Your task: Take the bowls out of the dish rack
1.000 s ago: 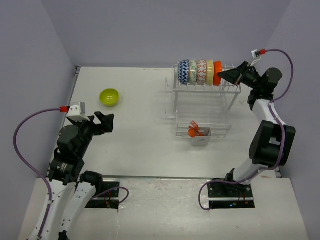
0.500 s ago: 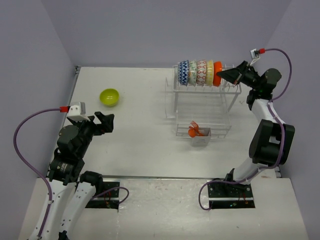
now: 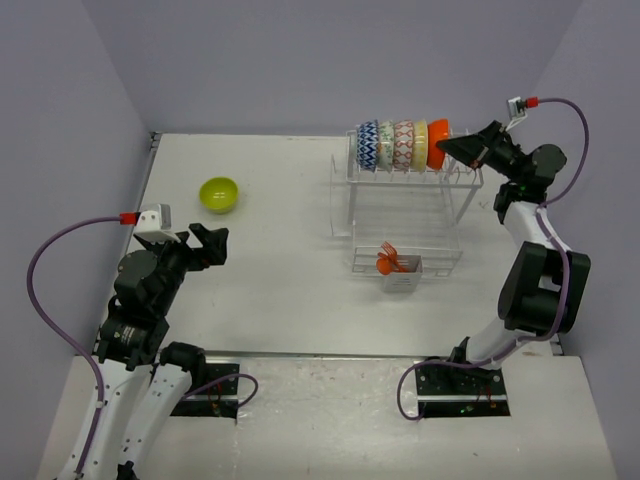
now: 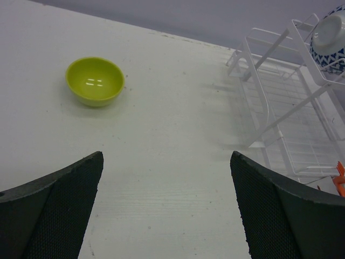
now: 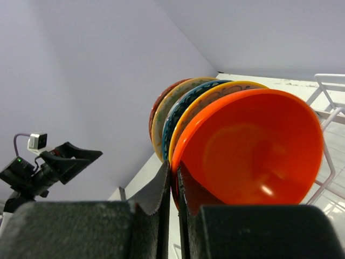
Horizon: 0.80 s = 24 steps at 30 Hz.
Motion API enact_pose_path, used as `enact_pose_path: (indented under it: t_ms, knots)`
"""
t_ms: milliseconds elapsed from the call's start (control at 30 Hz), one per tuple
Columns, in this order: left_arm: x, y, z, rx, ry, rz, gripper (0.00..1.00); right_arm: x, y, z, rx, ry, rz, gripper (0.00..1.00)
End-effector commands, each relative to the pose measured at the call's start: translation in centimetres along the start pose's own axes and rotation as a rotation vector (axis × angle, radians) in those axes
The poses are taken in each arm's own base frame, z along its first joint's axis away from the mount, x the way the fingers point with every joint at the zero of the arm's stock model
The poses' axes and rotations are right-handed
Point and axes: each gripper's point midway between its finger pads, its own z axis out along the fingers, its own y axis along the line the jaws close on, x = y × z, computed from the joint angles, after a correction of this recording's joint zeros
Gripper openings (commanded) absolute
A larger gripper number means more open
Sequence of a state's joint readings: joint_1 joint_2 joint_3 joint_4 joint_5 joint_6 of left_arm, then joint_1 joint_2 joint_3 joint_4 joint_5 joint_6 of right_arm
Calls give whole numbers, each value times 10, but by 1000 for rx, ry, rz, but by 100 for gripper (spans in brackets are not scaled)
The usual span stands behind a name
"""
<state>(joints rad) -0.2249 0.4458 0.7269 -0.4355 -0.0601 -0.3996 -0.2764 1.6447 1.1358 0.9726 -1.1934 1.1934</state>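
Note:
The white wire dish rack (image 3: 405,205) stands at the back right with several bowls on edge in its top row. The plain orange bowl (image 3: 437,145) (image 5: 253,145) is at the row's right end, lifted slightly, beside the pale yellow bowl (image 3: 421,143). My right gripper (image 3: 452,146) (image 5: 174,181) is shut on the orange bowl's rim, one finger inside and one outside. A lime-green bowl (image 3: 219,194) (image 4: 95,81) rests upright on the table at the left. My left gripper (image 3: 214,245) (image 4: 167,208) hovers open near the table's left front, short of the green bowl, holding nothing.
A small white cutlery caddy (image 3: 399,273) with orange utensils (image 3: 389,260) hangs on the rack's near side. The blue-white zigzag bowl (image 3: 368,143) (image 4: 329,40) ends the row on the left. Grey walls close in the table at the back and both sides.
The right gripper closed on the orange bowl's rim and has drawn it slightly up and to the right. The left arm has not moved.

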Motion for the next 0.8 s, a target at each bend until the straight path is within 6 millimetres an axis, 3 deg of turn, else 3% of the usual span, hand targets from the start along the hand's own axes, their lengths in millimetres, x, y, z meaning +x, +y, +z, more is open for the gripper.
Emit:
enact_pose_path:
  t_ms: [0, 333, 667, 767]
  knots:
    - [-5, 0, 1, 0, -20, 23, 100, -21, 39, -7, -48, -60, -131, 0]
    - [-6, 0, -1, 1, -27, 23, 100, -32, 57, -19, -40, -88, -166, 0]
    - [-7, 3, -1, -14, -31, 21, 100, -36, 98, -22, -87, -111, -226, 0]
    - [-9, 7, -1, -39, -38, 15, 100, -29, 122, -25, -153, -105, -252, 0]
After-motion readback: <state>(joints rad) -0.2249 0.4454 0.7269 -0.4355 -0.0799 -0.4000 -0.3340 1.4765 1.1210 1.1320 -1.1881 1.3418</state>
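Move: The right fingers already pinch the orange bowl's rim; its middle is about 3 cm ahead, 1 cm left and 3 cm below. The yellow bowl sits some 3 cm farther left, level with it, and the red-patterned bowl another 4 cm beyond. From the left hand, the orange bowl lies about 21 cm ahead, 46 cm to the right and 3 cm up. Right hand keeps pinching the orange bowl's rim, lifting about 7 cm, then also drawing back 5 cm, tilting slightly. ##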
